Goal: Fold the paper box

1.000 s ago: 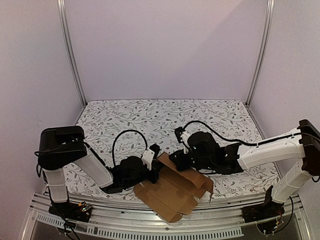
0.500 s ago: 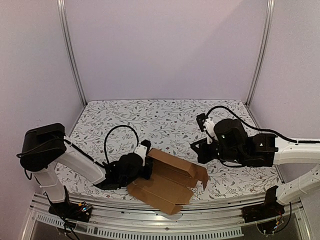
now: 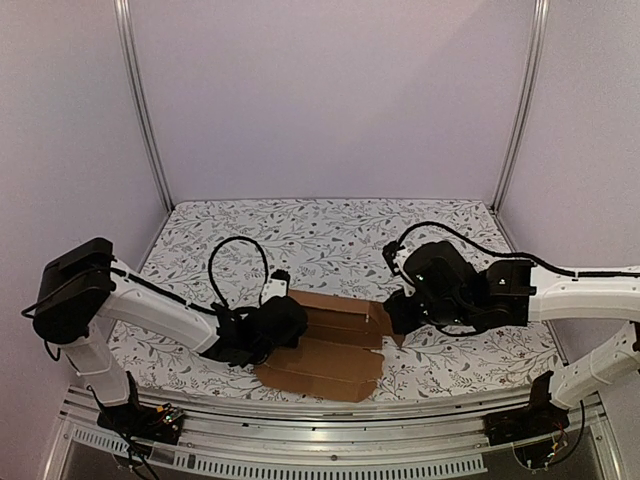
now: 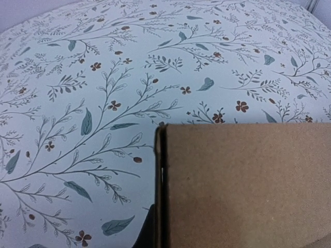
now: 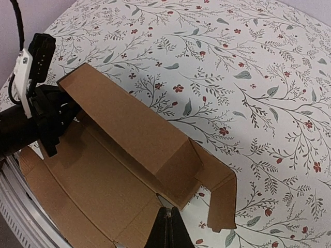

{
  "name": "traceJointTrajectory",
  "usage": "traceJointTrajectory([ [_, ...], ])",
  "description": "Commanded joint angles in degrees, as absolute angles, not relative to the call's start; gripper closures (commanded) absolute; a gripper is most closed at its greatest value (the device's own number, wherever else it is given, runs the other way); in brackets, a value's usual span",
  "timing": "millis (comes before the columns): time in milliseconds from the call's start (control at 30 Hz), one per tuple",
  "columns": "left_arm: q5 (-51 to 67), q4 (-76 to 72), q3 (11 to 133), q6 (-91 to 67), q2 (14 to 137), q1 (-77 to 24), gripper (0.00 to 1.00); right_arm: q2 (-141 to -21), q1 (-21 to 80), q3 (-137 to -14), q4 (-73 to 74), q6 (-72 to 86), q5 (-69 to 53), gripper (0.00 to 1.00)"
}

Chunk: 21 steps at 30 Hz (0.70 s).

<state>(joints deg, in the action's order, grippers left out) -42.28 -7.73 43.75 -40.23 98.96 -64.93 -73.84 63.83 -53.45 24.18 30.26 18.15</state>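
The paper box (image 3: pixel 325 352) is a brown die-cut sheet lying near the table's front edge, with one long panel (image 5: pixel 124 124) raised and a loose flap (image 5: pixel 220 196) at its right end. My left gripper (image 3: pixel 283 323) is shut on the left end of that raised panel. In the left wrist view the panel (image 4: pixel 248 186) fills the lower right, and one dark finger (image 4: pixel 146 235) shows beside its edge. My right gripper (image 5: pixel 166 219) is shut, with nothing between its tips, and hovers over the sheet's right edge by the box's right end (image 3: pixel 385 320).
A floral cloth (image 3: pixel 330 235) covers the table. Lilac walls and metal posts (image 3: pixel 520 110) close it in. A metal rail (image 3: pixel 320 445) runs along the front edge, close under the box. A black cable (image 3: pixel 232 262) loops above the left arm.
The box has turned and slid a little left with my left gripper. My right gripper let go, swung right, shut, and came back near the box's right end.
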Motion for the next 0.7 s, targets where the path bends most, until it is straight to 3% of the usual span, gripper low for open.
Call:
traceJointTrajectory([
  [0,-45.6,2.9,44.4,-46.8,97.9,-65.5,1.0,-77.3,62.8,-55.5,26.5,33.6,20.4,1.0],
  [667,-42.0,6.3,44.1,-49.8,96.8,-66.1,1.0,-92.0,59.5,-57.8,16.0,36.4,18.7,1.0],
])
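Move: The side flap at the right end of the box's raised wall is about 6 cm ahead of the right hand, nearly straight in line with it and some 12 cm below. The raised wall's middle lies roughly 12 cm to that hand's left, also 6 cm ahead, and the box's flat panel about 14 cm left and 4 cm back, 16 cm down. The left hand already pinches the wall's left end; from it the flap is some 24 cm to the right and about 2 cm back. Down and forward goes the closed right hand, sinking about 6 cm and reaching nearly 4 cm out towards the flap at the box's right end, with a slight clockwise turn; contact there can't be seen. Meanwhile the left hand keeps its pinch on the wall's other end and draws it about 3 cm left, easing slightly down and back, quickly at first and then almost stopping. ##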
